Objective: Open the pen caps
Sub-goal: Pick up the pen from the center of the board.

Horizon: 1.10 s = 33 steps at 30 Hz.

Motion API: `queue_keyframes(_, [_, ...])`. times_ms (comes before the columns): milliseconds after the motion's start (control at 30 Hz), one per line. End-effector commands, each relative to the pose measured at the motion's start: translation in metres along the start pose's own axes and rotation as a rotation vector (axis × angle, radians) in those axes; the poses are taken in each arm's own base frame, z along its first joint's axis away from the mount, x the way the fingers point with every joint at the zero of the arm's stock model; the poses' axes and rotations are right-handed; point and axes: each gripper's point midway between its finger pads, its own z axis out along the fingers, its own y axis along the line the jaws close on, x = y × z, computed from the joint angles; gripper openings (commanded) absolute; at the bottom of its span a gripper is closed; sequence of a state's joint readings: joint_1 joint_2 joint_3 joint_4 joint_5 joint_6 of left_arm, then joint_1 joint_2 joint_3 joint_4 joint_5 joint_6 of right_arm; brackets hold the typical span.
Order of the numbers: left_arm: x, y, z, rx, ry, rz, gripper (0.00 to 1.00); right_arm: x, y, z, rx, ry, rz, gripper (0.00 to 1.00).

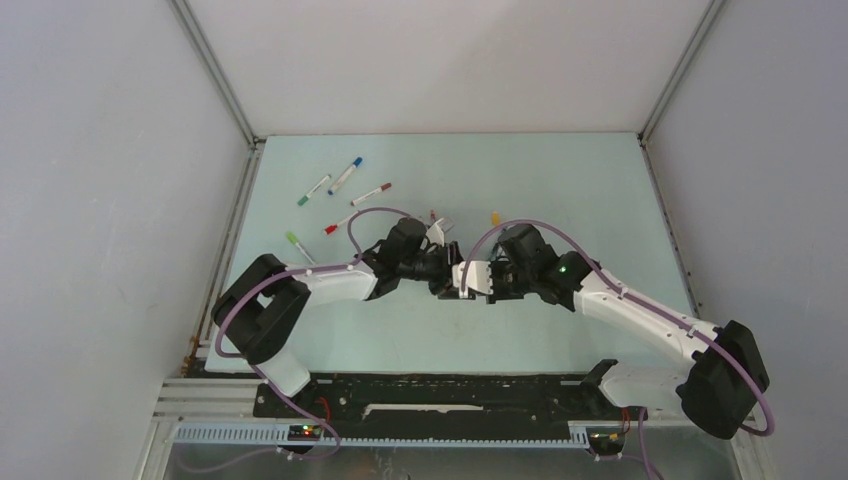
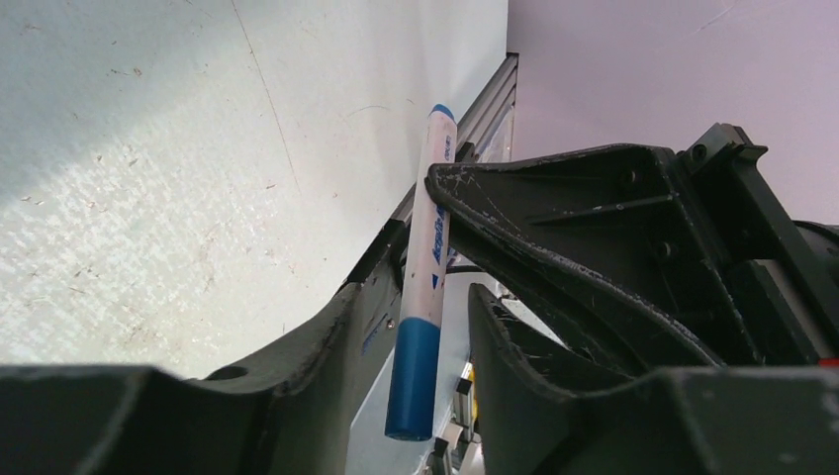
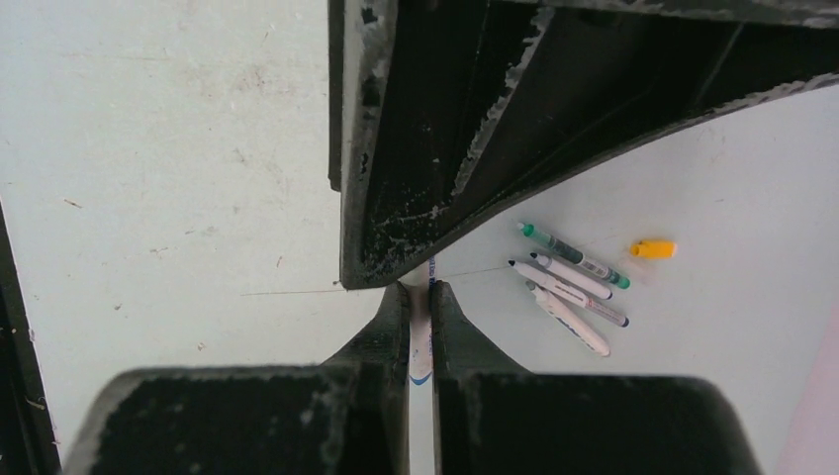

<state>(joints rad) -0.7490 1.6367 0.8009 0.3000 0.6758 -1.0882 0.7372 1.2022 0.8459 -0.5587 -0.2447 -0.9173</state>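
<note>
A white pen (image 2: pixel 432 228) with a blue pen cap (image 2: pixel 411 381) is held in the air over the middle of the table. My right gripper (image 3: pixel 419 297) is shut on its white barrel (image 3: pixel 419 341). My left gripper (image 2: pixel 420 346) faces it, one jaw on each side of the blue cap, with a gap showing between the cap and the right finger (image 2: pixel 514 356). In the top view the left gripper (image 1: pixel 450 270) and the right gripper (image 1: pixel 468 279) meet tip to tip. A loose yellow cap (image 3: pixel 653 248) lies on the table.
Four pens (image 3: pixel 569 287) lie together beside the yellow cap (image 1: pixel 494 216), one with a green cap (image 3: pixel 574 255). Several capped pens lie at the back left, among them blue (image 1: pixel 346 175), red (image 1: pixel 371 194) and green (image 1: pixel 298 244). Walls enclose the table on three sides.
</note>
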Motion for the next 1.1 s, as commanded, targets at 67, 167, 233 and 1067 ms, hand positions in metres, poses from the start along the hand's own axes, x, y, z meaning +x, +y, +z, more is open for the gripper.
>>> queue_keyframes(67, [-0.008,-0.023,0.003,0.053,-0.002,0.069,0.40,-0.005,-0.001,0.003,0.017,-0.006,-0.038,0.00])
queue_keyframes(167, [-0.007,-0.022,0.004,0.056,0.005,0.068,0.22,-0.005,0.000,0.003,0.016,-0.004,-0.041,0.00])
queue_keyframes(233, [-0.005,-0.023,0.004,0.064,0.013,0.069,0.07,-0.007,0.000,0.002,0.022,-0.006,-0.047,0.00])
queue_keyframes(1067, [-0.040,-0.064,-0.052,0.032,-0.380,0.453,0.00,-0.002,-0.090,-0.147,0.390,-0.271,0.559,0.65])
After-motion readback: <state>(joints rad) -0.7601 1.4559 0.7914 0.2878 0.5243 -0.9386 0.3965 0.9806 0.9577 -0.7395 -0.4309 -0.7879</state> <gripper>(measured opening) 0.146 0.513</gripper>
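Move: Between the two grippers, the blue-capped pen has its middle about 4 cm to the left hand's right, level with its still open fingers. From the right hand, which already grips the barrel, the pen's middle is some 2 cm left. The row of four pens lies on the board about 10 cm ahead, 10 cm right and 11 cm below the left hand, and the loose blue caps 5 cm to its left, also 11 cm below. Closing on the capped end, the left fingers take the pen while the right hand stays almost in place, still gripping the barrel. The right fingers then open and come away, rising about 8 cm and going 6 to 7 cm right, while the left hand lifts the pen some 5 cm, drifts slightly forward and rolls about 15 degrees. ##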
